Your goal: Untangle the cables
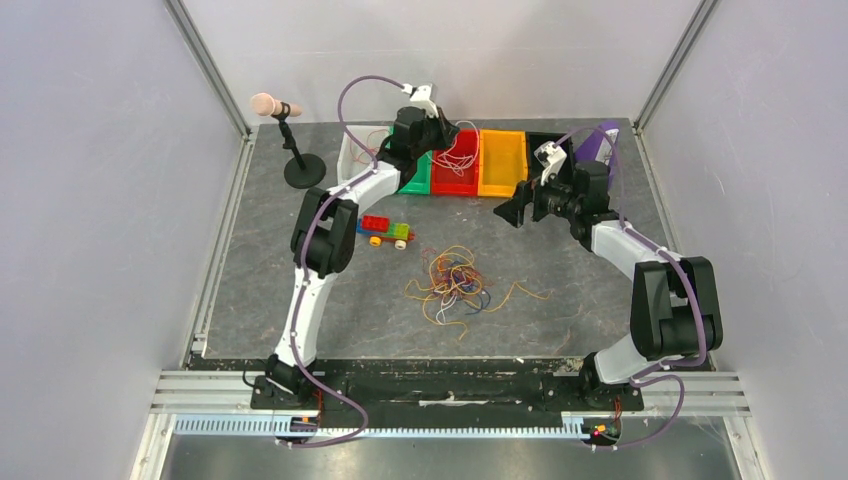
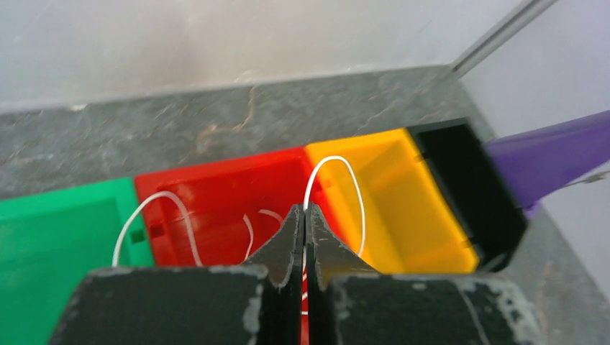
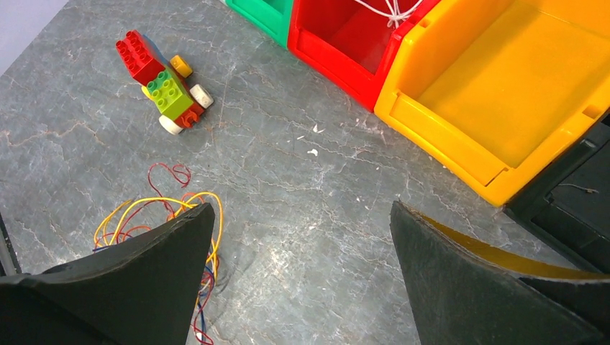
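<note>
The cables point(image 1: 455, 285) lie as a loose tangle of orange, yellow, red and blue strands on the middle of the table. In the right wrist view the cables point(image 3: 165, 203) show partly behind the left finger. My left gripper point(image 1: 443, 128) hangs over the red bin point(image 1: 455, 172), shut on a white cable point(image 2: 332, 157) that loops out from its tips point(image 2: 305, 208). More white strands lie in the red bin point(image 2: 216, 194). My right gripper point(image 1: 517, 210) hovers in front of the bins, wide open point(image 3: 302, 207) with nothing between its fingers.
A row of bins stands at the back: white point(image 1: 350, 150), green point(image 1: 418, 178), red, yellow point(image 1: 502, 160) and black point(image 1: 545, 148). A toy brick car point(image 1: 385, 232) sits left of the tangle. A microphone stand point(image 1: 300, 168) is at the back left.
</note>
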{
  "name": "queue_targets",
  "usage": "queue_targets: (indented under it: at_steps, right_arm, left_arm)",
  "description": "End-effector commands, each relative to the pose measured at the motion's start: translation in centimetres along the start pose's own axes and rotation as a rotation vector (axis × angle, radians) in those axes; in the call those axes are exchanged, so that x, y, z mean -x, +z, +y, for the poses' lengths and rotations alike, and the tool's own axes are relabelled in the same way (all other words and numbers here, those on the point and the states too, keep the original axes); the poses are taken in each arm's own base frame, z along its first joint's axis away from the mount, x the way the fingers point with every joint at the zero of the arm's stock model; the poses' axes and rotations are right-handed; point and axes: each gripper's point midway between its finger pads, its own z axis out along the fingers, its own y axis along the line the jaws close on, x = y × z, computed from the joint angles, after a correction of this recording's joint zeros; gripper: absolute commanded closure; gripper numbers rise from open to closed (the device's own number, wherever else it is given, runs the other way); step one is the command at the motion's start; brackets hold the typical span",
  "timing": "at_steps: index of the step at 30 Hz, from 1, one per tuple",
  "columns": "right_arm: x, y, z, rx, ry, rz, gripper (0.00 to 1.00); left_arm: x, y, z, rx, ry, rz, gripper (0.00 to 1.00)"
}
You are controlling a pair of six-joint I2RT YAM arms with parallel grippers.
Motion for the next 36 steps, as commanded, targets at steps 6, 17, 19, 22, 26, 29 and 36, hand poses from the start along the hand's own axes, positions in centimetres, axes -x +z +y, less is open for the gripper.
queue_targets:
  at_steps: [6, 17, 19, 22, 26, 29, 36]
  right_arm:
    - [-0.2, -0.2, -0.7, 0.005, -0.010, -0.006, 0.04]
    - [0.1, -0.3, -0.8, 0.004, -0.003, -0.007, 0.04]
    - [0.2, -0.3, -0.8, 0.008, -0.003, -0.007, 0.04]
    - [0.3, -0.4, -0.7, 0.010, -0.002, -0.010, 0.04]
    - [0.5, -0.3, -0.5, 0.018, 0.005, -0.016, 0.04]
    - [0.6, -0.4, -0.3, 0.025, 0.007, -0.021, 0.04]
    - [2.6, 0.0, -0.8, 0.006, 0.007, -0.097, 0.08]
  left_arm:
    - [-3.1, 1.4, 2.4, 0.162, 0.344, 0.089, 0.98]
    - [-6.4, 1.9, 3.9, 0.344, 0.647, 0.275, 0.90]
    - [-5.5, 1.7, 3.2, 0.323, 0.646, 0.271, 0.78]
    - [-2.6, 1.1, 0.8, 0.265, 0.636, 0.227, 0.68]
    - [2.4, -0.3, -2.6, 0.207, 0.628, 0.141, 0.57]
    - [6.3, -1.6, -5.1, 0.165, 0.630, 0.073, 0.51]
    - [9.5, -4.3, -5.9, 0.120, 0.550, 0.081, 0.34]
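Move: The left hand holds the white cable over the red bin, whose middle lies right below it, about 14 cm down. At that lower level, the green bin is some 10 cm to the left and the yellow bin 10 cm to the right, both level with it fore and aft; the toy car stands about 16 cm back and 14 cm left. From the idle right hand the red bin lies roughly 19 cm ahead, 11 cm left and 11 cm below. The left hand lowers the pinched white cable towards the red bin, first about 6.5 cm down, then roughly 3 cm to the right with the sinking nearly stopped, rolling all the while by some 40 degrees so that its left side rises. The fingers begin to open there and keep opening as it edges back left and sinks another couple of centimetres, letting go of the pinched cable, and then it climbs about 13 cm with the fingers about two-thirds open, drawing slightly back. ##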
